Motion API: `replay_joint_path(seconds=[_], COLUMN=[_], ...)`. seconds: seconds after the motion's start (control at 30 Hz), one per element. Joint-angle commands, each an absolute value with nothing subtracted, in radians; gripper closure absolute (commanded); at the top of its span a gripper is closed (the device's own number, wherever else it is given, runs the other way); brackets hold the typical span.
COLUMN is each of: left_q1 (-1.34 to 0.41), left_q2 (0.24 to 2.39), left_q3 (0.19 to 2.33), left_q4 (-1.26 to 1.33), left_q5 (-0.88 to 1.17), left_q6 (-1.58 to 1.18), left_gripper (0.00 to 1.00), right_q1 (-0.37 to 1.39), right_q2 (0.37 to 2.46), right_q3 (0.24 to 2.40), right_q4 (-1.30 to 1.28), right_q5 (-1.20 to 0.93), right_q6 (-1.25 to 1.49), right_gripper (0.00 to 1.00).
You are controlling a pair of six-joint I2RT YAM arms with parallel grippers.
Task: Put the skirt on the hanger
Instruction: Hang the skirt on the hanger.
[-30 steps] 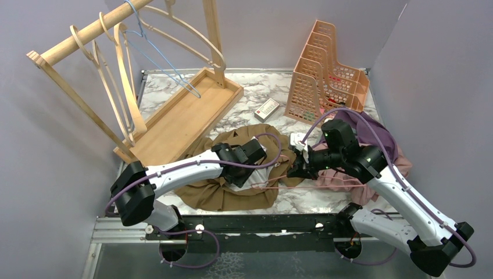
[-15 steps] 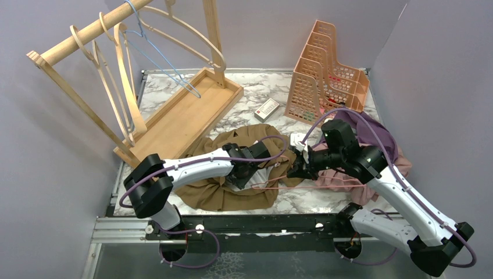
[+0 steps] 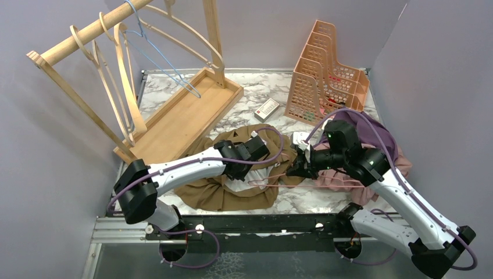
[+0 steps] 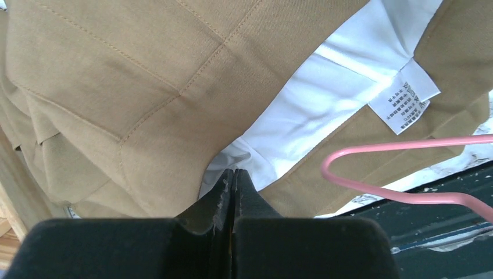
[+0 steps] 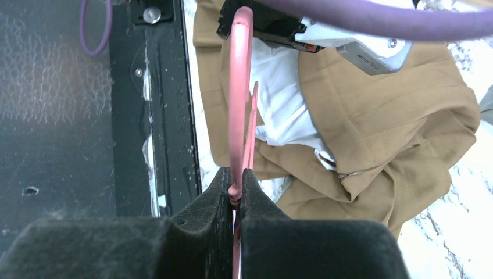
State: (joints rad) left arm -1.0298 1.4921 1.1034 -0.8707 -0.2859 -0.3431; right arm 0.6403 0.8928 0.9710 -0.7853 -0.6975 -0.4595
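Note:
The tan skirt [image 3: 218, 195] lies crumpled on the marble table, its white lining [image 4: 325, 93] and care label facing up. My left gripper [image 3: 237, 175] reaches down into the waist opening. Its jaws are pressed together, and the lining puckers right at the tips [image 4: 234, 172]. The pink wire hanger [image 3: 267, 185] is held up in the air over the skirt's near right side. In the left wrist view a bend of the hanger [image 4: 401, 142] pokes over the waistband. My right gripper [image 3: 294, 168] is shut on the hanger [image 5: 239, 87] at the skirt's right edge [image 5: 372, 116].
A wooden clothes rack [image 3: 87, 35] with wooden and blue hangers stands back left on its tray base [image 3: 186, 110]. An orange file organizer [image 3: 325, 70] and a small box [image 3: 267, 108] sit behind. Pink and purple clothes [image 3: 378, 168] are heaped under the right arm. A black rail [image 3: 250, 224] runs along the near edge.
My left gripper's jaws have closed at the skirt's white lining. The right gripper still holds the hanger in about the same place.

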Motion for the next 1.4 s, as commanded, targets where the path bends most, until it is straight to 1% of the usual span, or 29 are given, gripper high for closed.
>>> replay_joint_path(seconds=[0.0, 0.2, 0.47, 0.6, 1.0, 1.37], left_q1=[-1.027, -0.987, -0.938, -0.93, -0.902, -0.878], left_q2=[1.431, 1.348, 1.257, 1.232, 1.202, 1.183], left_q3=[1.105, 1.084, 1.015, 0.994, 0.98, 0.963], left_q4=[-0.883, -0.871, -0.829, -0.816, -0.802, -0.796], left_q5=[-0.31, -0.286, -0.234, -0.224, -0.27, -0.274], left_q6=[-0.398, -0.452, -0.499, -0.524, -0.635, -0.716], left_gripper=[1.0, 1.0, 1.0, 1.0, 1.0, 1.0], right_q1=[0.642, 0.642, 0.643, 0.643, 0.643, 0.643], right_q2=[0.838, 0.803, 0.758, 0.764, 0.797, 0.806], right_q3=[0.921, 0.848, 0.71, 0.663, 0.611, 0.528], right_q4=[-0.636, -0.519, -0.252, -0.146, -0.027, 0.144], right_q5=[-0.752, -0.79, -0.66, -0.624, -0.652, -0.672], right_q6=[-0.352, -0.25, 0.039, 0.139, 0.198, 0.267], right_gripper=[0.99, 0.99, 0.99, 0.99, 0.99, 0.99])
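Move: The left fingers already pinch the upper edge of the skirt's waistband; the pink hanger's left corner stands about 4 cm to their right, 1 cm nearer the base and 1 cm higher. The white lining in the skirt's mouth is centred some 5 cm right, 2 cm ahead and 4 cm lower. From the right hand, which grips the hanger by its neck, that pinched edge lies about 17 cm left, 4 cm ahead and 13 cm below, and the pink garment roughly 21 cm right, 10 cm ahead and 16 cm below. Keeping its pinch on the waistband edge, the left hand lifts it about 3 cm and draws it a little left, then hardly travels but goes on turning counter-clockwise, some 25 degrees in all. Meanwhile the right hand, still gripping the hanger, goes about 4 cm left and a bit forward, sinking at the end as it rolls its left side up and turns clockwise, to feed the hanger's left corner under the raised edge beside the left fingers. ##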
